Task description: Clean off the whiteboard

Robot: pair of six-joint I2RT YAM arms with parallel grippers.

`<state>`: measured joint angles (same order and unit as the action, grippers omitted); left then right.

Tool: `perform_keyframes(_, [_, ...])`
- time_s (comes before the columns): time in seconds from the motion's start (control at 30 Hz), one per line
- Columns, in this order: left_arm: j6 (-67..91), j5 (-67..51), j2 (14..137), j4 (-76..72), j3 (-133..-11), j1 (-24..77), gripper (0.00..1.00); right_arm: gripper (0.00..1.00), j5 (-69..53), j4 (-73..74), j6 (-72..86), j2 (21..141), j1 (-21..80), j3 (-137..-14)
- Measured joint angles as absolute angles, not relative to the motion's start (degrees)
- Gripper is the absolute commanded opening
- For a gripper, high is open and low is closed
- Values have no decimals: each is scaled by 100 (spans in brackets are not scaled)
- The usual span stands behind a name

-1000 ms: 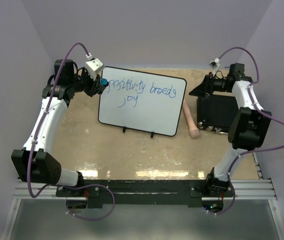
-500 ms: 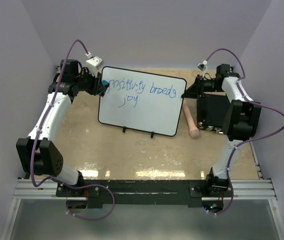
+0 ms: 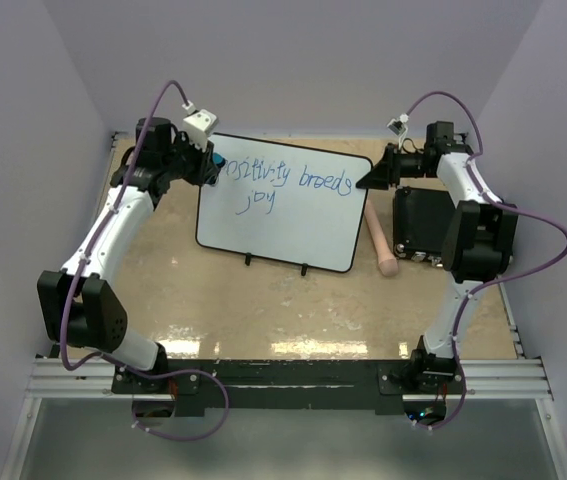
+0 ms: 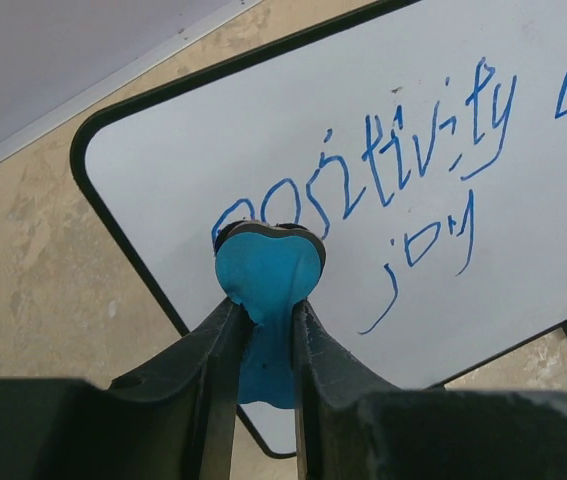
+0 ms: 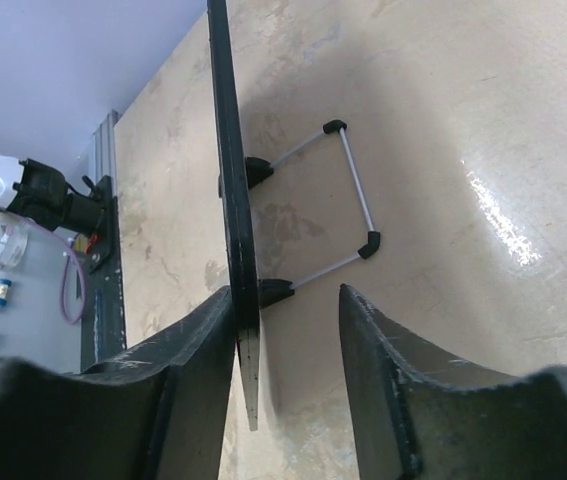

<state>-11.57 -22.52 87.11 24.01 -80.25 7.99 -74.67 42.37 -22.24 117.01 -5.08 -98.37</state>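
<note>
The whiteboard [image 3: 283, 222] stands tilted on the tabletop with blue handwriting [image 3: 281, 177] across its upper half. My left gripper [image 3: 209, 160] is at the board's top left corner, shut on a blue eraser [image 4: 268, 272]. The eraser's rounded head presses on the board [image 4: 443, 250] at the first letter of the writing. My right gripper [image 3: 368, 181] is at the board's upper right edge. In the right wrist view the board's thin black edge [image 5: 231, 180] lies between the jaws of that gripper [image 5: 288, 300], against the left finger [image 5: 198, 370]. The right finger stands apart from it.
A black box [image 3: 428, 222] sits right of the board, under my right arm. A tan wooden stick [image 3: 381, 240] lies between the box and the board. The board's wire stand [image 5: 355, 190] props it from behind. Pale walls close in on three sides.
My right gripper has swung left from over the black box to the board's right edge, and its jaws have narrowed. My left gripper has shifted slightly right onto the writing with the eraser.
</note>
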Motion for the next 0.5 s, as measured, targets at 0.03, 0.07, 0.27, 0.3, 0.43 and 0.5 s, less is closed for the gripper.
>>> perform_keyframes(0.03, [-1146,-2200,8711,2281,-7985,873,0,43,-7472,4239,-2187,11701,-508,-9852])
perform_keyframes(0.07, [-1138,-2128,8718,2174,-7950,950,0,41,-7474,4241,-2189,11701,-508,-9859])
perform_keyframes(0.27, [-1059,-1717,8755,1553,-7703,1133,0,32,-7522,4268,-2115,11699,-497,-9900])
perform_keyframes(0.3, [-1046,-1667,8764,1500,-7669,1135,0,29,-7524,4270,-2102,11699,-497,-9902])
perform_keyframes(0.43, [-1007,-1424,8853,1245,-7575,1140,0,19,-7581,4285,-2058,11692,-489,-9904])
perform_keyframes(0.5, [-1004,-1339,8921,1153,-7566,1140,0,11,-7596,4285,-2049,11690,-489,-9904])
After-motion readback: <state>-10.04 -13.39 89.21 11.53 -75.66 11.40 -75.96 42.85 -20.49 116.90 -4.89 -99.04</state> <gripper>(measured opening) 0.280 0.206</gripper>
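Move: The left hand already holds the blue eraser, and the first letters of the writing on the leaning whiteboard are about 5 cm ahead, 2 cm right and 3 cm lower; the board's upper left corner is roughly 9 cm ahead, straight in line and 2 cm higher. The board's right edge, the right hand's target, is about 2 cm left of that hand, level and neither ahead nor back, with the pink roller some 12 cm back, 1 cm left and 17 cm below. The left hand keeps its grip on the eraser and carries it about 3 cm forward towards the first letters, swinging some 1.5 cm right and then coming partly back left as it sinks about 1 cm, while the fingers tip up and turn slightly counter-clockwise. The right hand stays almost in place at the board's right edge near the top corner, easing up by not quite 1 cm, and its fingers, about half open, close around the edge to roughly a fifth open. ##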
